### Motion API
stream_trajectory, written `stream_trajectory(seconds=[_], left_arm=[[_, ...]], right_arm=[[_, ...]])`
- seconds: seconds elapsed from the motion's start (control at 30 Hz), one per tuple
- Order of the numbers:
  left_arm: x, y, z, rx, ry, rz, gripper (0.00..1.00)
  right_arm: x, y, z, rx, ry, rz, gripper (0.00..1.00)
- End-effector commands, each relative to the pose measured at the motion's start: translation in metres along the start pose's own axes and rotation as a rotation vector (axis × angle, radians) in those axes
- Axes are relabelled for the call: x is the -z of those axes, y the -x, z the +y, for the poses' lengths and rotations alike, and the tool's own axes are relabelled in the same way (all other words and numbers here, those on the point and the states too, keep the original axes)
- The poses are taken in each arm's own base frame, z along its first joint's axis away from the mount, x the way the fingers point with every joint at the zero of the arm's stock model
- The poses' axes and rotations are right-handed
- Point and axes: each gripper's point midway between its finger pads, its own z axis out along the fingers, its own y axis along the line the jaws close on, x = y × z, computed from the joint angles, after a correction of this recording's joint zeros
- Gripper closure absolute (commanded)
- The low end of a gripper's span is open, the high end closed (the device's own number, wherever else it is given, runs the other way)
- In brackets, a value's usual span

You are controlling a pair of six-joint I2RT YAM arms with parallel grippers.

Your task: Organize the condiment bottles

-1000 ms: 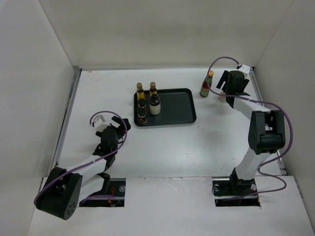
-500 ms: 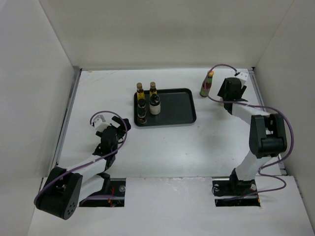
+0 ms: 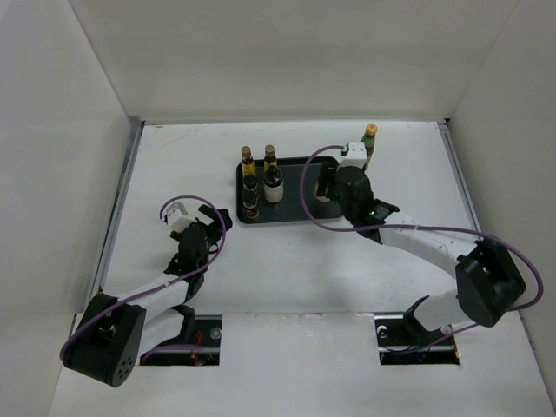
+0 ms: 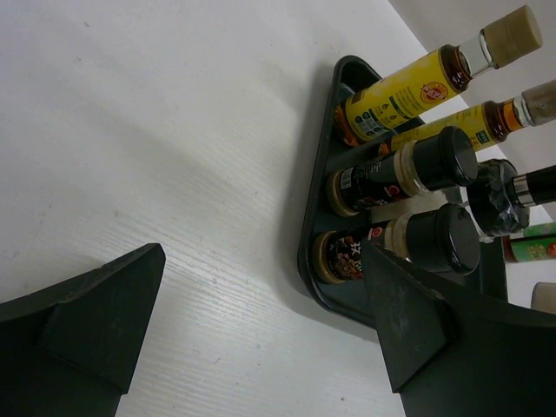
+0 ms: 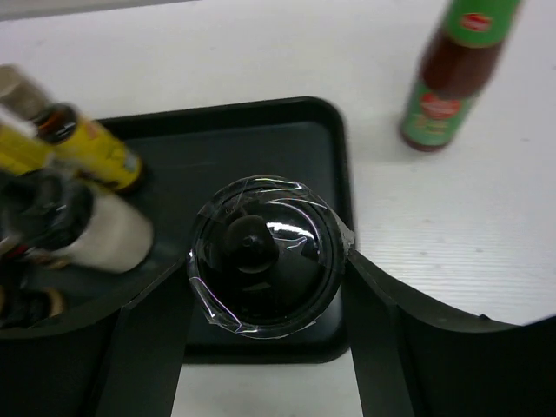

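Observation:
A black tray [image 3: 291,208] holds two yellow-amber bottles [image 3: 248,159] at its back left, and two dark jars [image 3: 251,198] and a whitish black-capped bottle [image 3: 274,187] in front of them. My right gripper [image 5: 261,261] is shut on a black-capped bottle with clear wrap over its cap [image 5: 261,226] and holds it upright over the tray's right part [image 5: 261,139]. The red bottle with a green label [image 5: 452,78] stands on the table behind the tray's right corner. My left gripper [image 4: 261,321] is open and empty, low over the table left of the tray [image 4: 317,217].
White walls enclose the table on the left, back and right. The right arm's purple cable [image 3: 306,187] loops over the tray. The right arm [image 3: 417,243] stretches across the table in front of the tray.
The right arm has swung left from the back right corner, past the red bottle, to over the tray's right part, with the wrapped bottle in its jaws. The left arm has not moved.

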Motion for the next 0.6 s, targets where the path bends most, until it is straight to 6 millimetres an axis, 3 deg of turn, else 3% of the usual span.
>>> stream_trajectory(seconds=[0.0,0.1,0.2,0.27,0.4,0.57], left_arm=[[-0.003,0.018,-0.026,0.032,-0.07,-0.053,0.0],[-0.003,0.018,-0.025,0.029,-0.066,-0.052,0.0],[-0.001,0.021,-0.024,0.033,-0.069,-0.063,0.0],[-0.001,0.022,-0.023,0.032,-0.065,-0.066,0.0],[-0.001,0.021,-0.024,0.032,-0.068,-0.062,0.0],[-0.001,0.021,-0.024,0.032,-0.068,-0.06,0.0]], right_arm=[[0.007,0.046,0.064,-0.068,0.127,-0.136,0.5],[-0.001,0.031,0.113,-0.046,0.212,-0.113,0.5],[-0.003,0.022,0.152,-0.032,0.276,-0.095,0.5],[-0.004,0.018,0.168,-0.027,0.3,-0.089,0.5],[-0.011,0.002,0.187,-0.001,0.326,-0.064,0.49],[-0.023,-0.024,0.192,0.027,0.317,-0.028,0.49]])
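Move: The right gripper holds a taped jar. The free spot for it, in the tray's near-left part, lies about 17 cm to the left, 1 cm back and some 13 cm below. From the gripper, the taped jar already standing there is 19 cm left and 5 cm ahead; the front spice jar is 25 cm left and 2 cm back, and the rear one 25 cm left and 4 cm ahead. From the idle left gripper, that spot lies some 25 cm right and 5 cm ahead. Carry the held taped jar left over the tray with the right gripper, about 17 cm, quickly at first and slowing towards the gap right of the front spice jar. After the first few centimetres of level travel, sink nearly 5 cm as well. Turn the wrist about 20 degrees counter-clockwise on the way and keep the grip closed. ##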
